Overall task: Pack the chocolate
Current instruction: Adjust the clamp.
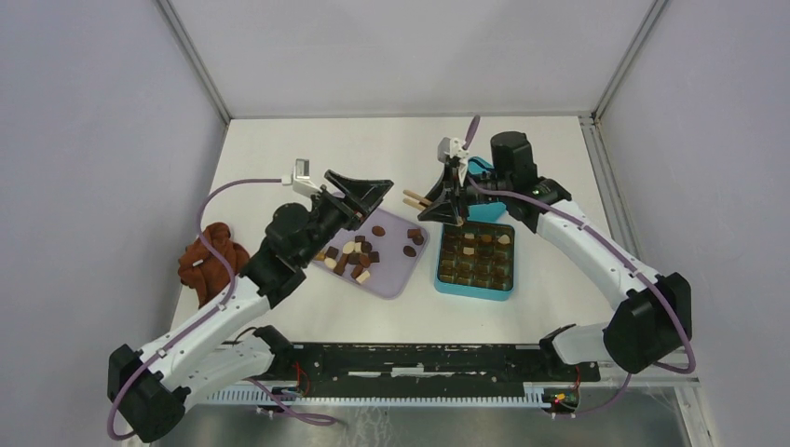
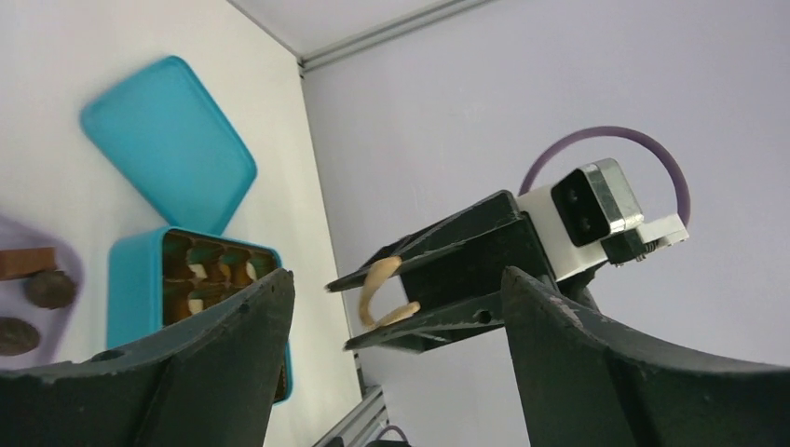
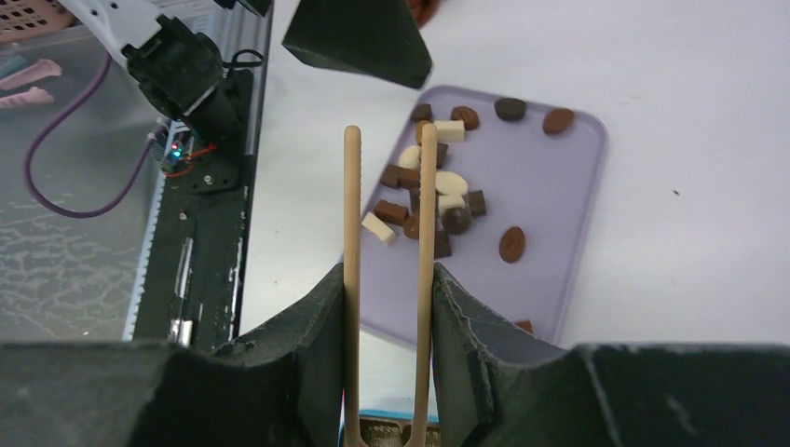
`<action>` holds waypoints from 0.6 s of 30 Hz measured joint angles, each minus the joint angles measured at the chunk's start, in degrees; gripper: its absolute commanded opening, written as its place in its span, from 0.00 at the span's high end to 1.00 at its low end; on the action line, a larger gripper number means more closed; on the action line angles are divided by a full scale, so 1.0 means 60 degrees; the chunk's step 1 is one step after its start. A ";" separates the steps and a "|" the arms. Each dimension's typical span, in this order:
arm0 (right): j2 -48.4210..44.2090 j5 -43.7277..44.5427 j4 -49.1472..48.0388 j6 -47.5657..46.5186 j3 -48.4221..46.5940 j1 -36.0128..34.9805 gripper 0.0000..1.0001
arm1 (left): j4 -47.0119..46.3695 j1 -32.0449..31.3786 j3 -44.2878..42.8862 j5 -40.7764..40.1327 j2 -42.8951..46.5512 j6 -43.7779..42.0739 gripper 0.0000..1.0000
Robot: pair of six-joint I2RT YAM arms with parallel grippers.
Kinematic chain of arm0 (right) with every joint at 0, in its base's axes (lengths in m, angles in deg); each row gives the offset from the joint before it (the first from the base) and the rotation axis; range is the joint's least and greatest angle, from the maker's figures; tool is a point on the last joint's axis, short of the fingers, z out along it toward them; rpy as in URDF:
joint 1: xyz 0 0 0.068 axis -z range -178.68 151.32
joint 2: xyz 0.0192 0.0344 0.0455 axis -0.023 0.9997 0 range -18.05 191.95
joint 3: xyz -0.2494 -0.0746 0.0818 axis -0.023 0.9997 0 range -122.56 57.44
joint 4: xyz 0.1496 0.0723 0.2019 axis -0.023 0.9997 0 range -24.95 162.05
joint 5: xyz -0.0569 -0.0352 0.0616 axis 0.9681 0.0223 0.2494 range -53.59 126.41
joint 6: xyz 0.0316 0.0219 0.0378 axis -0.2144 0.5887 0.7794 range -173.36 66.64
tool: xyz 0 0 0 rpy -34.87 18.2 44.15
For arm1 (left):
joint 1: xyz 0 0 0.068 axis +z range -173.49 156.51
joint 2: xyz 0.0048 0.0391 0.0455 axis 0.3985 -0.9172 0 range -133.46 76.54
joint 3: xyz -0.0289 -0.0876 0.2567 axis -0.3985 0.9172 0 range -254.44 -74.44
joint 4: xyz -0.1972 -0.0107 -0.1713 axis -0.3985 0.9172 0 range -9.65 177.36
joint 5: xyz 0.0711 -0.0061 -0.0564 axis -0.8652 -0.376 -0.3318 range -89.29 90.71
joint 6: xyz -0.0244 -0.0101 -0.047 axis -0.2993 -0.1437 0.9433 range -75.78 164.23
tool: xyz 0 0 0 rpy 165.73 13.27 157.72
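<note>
The chocolate (image 1: pixel 359 253) lies as several small brown and cream pieces on a lilac tray (image 1: pixel 391 279); more pieces fill compartments of the teal box (image 1: pixel 473 291). My right gripper (image 1: pixel 447 200) hovers over the gap between tray and box, shut on wooden tongs (image 1: pixel 416 199). In the right wrist view the tongs (image 3: pixel 351 205) point at the chocolate (image 3: pixel 438 196), their tips apart and empty. My left gripper (image 1: pixel 373 203) hangs open above the tray's far left edge, holding nothing. In the left wrist view the jaws of my left gripper (image 2: pixel 396 275) frame the tongs (image 2: pixel 377 289).
A teal lid (image 1: pixel 482 168) lies behind the box, partly under my right arm. At the table's left edge sits a rust-brown cloth lump (image 1: pixel 207 261). A black rail (image 1: pixel 419 358) runs along the near edge, and walls close in the table.
</note>
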 measured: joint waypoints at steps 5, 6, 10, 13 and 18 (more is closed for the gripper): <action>0.0222 -0.0055 -0.0681 0.0772 -0.0219 -0.0608 0.61 | 0.0386 -0.0627 -0.1319 -0.0357 -0.1035 -0.0015 0.20; 0.0248 -0.0051 -0.0761 0.0849 -0.0273 -0.0652 0.61 | 0.0605 -0.0732 -0.1574 -0.0484 -0.1184 -0.0018 0.22; 0.0277 0.0051 -0.0900 0.1035 -0.0448 -0.0667 0.62 | 0.1840 -0.1140 -0.2652 -0.1228 -0.1683 -0.0084 0.30; 0.0372 0.0149 -0.0936 0.1158 -0.0590 -0.0670 0.63 | 0.2539 -0.1373 -0.3206 -0.1730 -0.1912 -0.0095 0.35; 0.0805 0.0572 -0.0889 0.1268 -0.0965 -0.0769 0.64 | 0.3260 -0.1785 -0.3512 -0.2484 -0.2313 -0.0084 0.44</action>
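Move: The clamp, held in the right fingers with its free tips sticking out to the left, has its middle about 11 cm to the left hand's right, level fore and aft and some 3 cm lower. The lilac tray lies about 3 cm ahead of the left hand, 4 cm to its left and 30 cm below. From the right hand, the left fingers wait some 11 cm to the left, no farther out and about 4 cm higher. The chocolate box sits 14 cm to its right, 1 cm back and 24 cm down; the teal lid 21 cm ahead, 17 cm to its right and 26 cm down. High over the tray and the box, the left hand travels about 5 cm to the right and slightly forward, rising some 3 cm and then sinking part of the way back, tilting about 10 degrees while its wide fingers close partway around one leg of the clamp. The right hand keeps its grip and brings the clamp to meet it, going about 4 cm left and some 2 cm up, edging back and then forward again with almost no turn. ##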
